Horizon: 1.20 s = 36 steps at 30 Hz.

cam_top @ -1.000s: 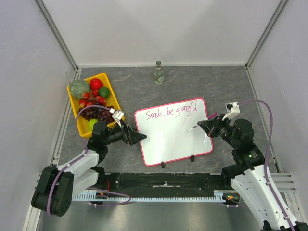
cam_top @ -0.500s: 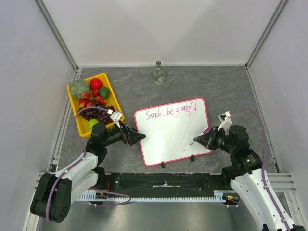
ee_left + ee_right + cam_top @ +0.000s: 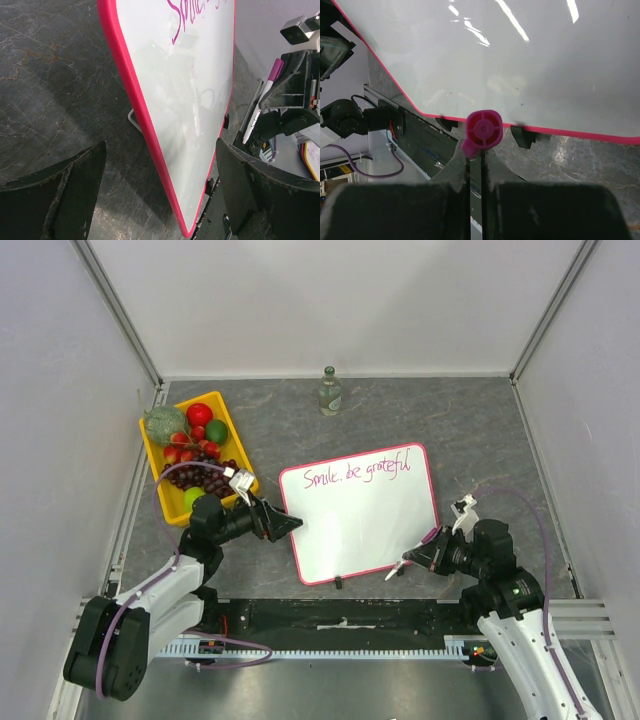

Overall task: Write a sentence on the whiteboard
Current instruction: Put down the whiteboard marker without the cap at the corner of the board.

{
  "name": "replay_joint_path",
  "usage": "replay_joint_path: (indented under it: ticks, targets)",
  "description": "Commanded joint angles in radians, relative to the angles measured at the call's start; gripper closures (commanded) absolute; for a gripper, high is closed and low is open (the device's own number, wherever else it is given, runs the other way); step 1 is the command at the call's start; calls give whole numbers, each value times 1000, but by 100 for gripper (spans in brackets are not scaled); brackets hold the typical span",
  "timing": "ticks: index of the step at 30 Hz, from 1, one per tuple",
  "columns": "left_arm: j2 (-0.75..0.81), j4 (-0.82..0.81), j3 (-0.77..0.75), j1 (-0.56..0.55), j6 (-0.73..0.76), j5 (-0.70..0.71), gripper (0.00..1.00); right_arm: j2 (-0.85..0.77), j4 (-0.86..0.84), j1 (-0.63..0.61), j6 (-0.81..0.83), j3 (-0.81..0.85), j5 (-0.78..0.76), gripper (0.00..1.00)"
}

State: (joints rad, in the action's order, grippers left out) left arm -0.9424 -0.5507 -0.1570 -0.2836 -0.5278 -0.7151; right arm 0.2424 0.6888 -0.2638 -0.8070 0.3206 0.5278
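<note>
The whiteboard (image 3: 360, 525) stands propped at a slant mid-table, white with a pink-red rim. The sentence (image 3: 357, 472) runs in pink cursive along its far edge and reads "Smile. be grateful"; its start (image 3: 187, 15) also shows in the left wrist view. My left gripper (image 3: 287, 525) is open, its wide fingers (image 3: 260, 192) standing on either side of the board's left rim (image 3: 145, 130) without touching it. My right gripper (image 3: 420, 555) is shut on a white marker (image 3: 392, 572) with a pink end (image 3: 482, 129). It hovers over the board's near right corner, the marker pointing at the near rim.
A yellow tray (image 3: 233, 432) piled with fruit sits at the far left. A glass bottle (image 3: 329, 392) stands by the back wall. Two small black clips (image 3: 522, 136) hold the board's near rim. Enclosure walls close in both sides.
My right arm pulled back toward the near edge with the marker, from the board's right side to its near right corner. The left gripper stayed where it was.
</note>
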Motion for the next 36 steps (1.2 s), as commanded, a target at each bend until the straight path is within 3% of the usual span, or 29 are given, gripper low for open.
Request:
replay_joint_path:
  ticks: [1,10,13,15,19,26,36]
  targets:
    - [-4,-17,-1,-3,45,2,6,-38,81,3,-32,-15,28,94]
    - [-9,-17,-3,-3,45,0,6,-17,178,1,20,34,-41,67]
    - [-12,-17,-4,-3,43,-1,6,-22,178,1,14,44,-66,53]
    - [-13,-18,-4,-3,43,-1,6,-17,176,1,20,60,-93,35]
    - [-9,-20,-3,-3,43,0,6,1,170,1,42,100,-133,16]
    - [-1,-17,-1,-2,40,-3,6,40,85,3,45,103,-140,2]
    - [25,26,-7,-2,32,32,6,86,-55,1,71,95,-160,2]
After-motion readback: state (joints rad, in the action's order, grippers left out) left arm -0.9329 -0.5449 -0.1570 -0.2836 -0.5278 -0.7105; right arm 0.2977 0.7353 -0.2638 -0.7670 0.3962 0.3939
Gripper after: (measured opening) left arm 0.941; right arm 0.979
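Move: The right hand still holds the capless marker. The bare table strip where it goes, just short of the board's near edge by the right corner, lies about 8 cm back, 1 cm to the right and 9 cm below. The board's near right corner is level with the hand, 6 cm to the right and 7 cm below; the right black clip is 3 cm back and 2 cm to the left, 8 cm below. From the left hand, that strip is some 15 cm back, 28 cm to the right and 10 cm down. The right hand sinks about 3 cm and draws back about 2 cm towards the bare strip beside the board's near edge, easing right, while its fingers start from nearly shut and spread wide to let go of the marker. Before they are fully open it turns round and, leaving the marker behind, rises and goes forward again, some 3 cm each, back towards the board's near right corner. ##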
